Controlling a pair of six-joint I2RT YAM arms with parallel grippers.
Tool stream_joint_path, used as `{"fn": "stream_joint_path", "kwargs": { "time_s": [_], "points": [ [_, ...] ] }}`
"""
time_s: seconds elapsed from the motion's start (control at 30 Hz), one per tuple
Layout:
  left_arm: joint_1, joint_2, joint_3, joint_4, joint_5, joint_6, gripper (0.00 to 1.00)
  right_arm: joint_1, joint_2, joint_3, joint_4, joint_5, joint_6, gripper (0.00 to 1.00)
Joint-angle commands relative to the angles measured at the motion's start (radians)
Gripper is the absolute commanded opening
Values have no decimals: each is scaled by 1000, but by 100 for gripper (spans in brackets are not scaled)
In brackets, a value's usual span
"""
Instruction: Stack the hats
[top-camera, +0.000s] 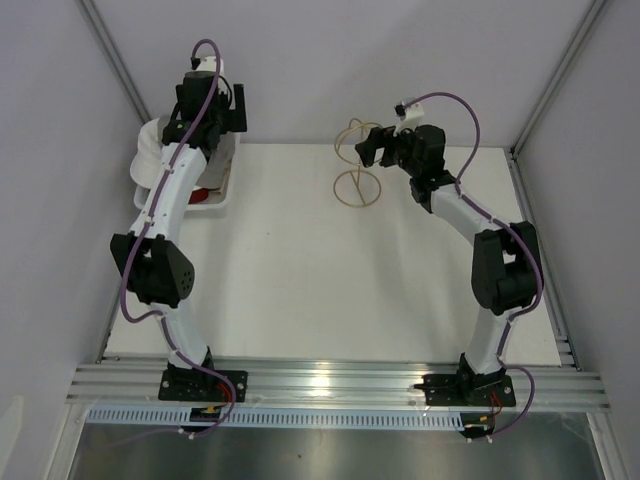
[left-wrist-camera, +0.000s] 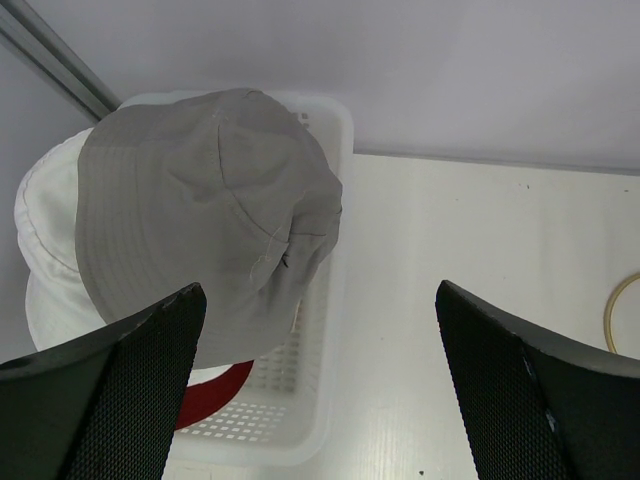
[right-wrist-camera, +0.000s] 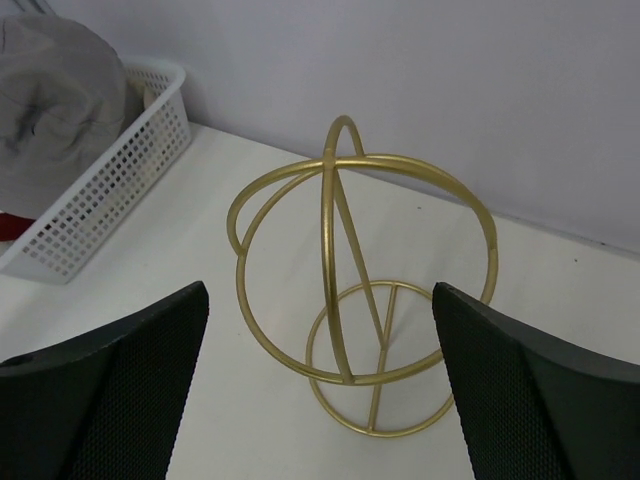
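A grey hat (left-wrist-camera: 200, 200) lies on top of a pile in the white mesh basket (left-wrist-camera: 325, 330) at the table's back left. Under it a white hat (left-wrist-camera: 45, 230) sticks out to the left, and a dark red hat (left-wrist-camera: 215, 395) shows at the basket's bottom. My left gripper (left-wrist-camera: 320, 290) hangs above the basket's right edge, open and empty, touching no hat. From above, the left gripper (top-camera: 212, 108) covers most of the pile; the white hat (top-camera: 150, 150) and a bit of the dark red hat (top-camera: 203, 195) show. My right gripper (right-wrist-camera: 320, 290) is open, empty, facing the stand.
A gold wire stand (right-wrist-camera: 350, 300) with crossed hoops on a ring base stands on the white table at the back middle, as the gold wire stand (top-camera: 357, 170) shows from above, just left of my right gripper (top-camera: 372, 145). Walls close the table's back and sides.
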Motion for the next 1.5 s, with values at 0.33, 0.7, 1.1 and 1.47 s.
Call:
{"fn": "stream_joint_path", "kwargs": {
  "time_s": [0.33, 0.7, 1.1, 1.47],
  "points": [
    [-1, -135, -23, 3, 64, 22, 99, 54, 134, 242, -144, 78, -132, 34],
    [-1, -203, -26, -2, 23, 14, 100, 71, -3, 132, -256, -127, -71, 0],
    [-1, -198, -66, 18, -60, 60, 100, 278, -402, -318, -265, -154, -28, 0],
    [-1, -186, -95, 35, -43, 45, 99, 378, -704, -562, -339, -35, -5, 0]
  ]
}}
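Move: The wire hat stand rises just ahead of the open right hand, its middle some 7 cm forward, 6 cm to the left and 10 cm lower. From the left hand, empty over the basket, the gray hat is about 8 cm ahead, 13 cm left and 18 cm down, and the white hat some 9 cm left of the gray one and 2 cm nearer. The stand lies roughly 42 cm right of the left hand, 7 cm ahead and 16 cm lower. Forward and left a short 3 cm, the right hand reaches in at the stand's cage and shuts its fingers, pinching the near upright wire. It then drags the stand back almost 30 cm at level height, also drifting left, turning some 25 degrees counter-clockwise. Meanwhile the open left hand backs off and up from the hats by a few centimetres. ##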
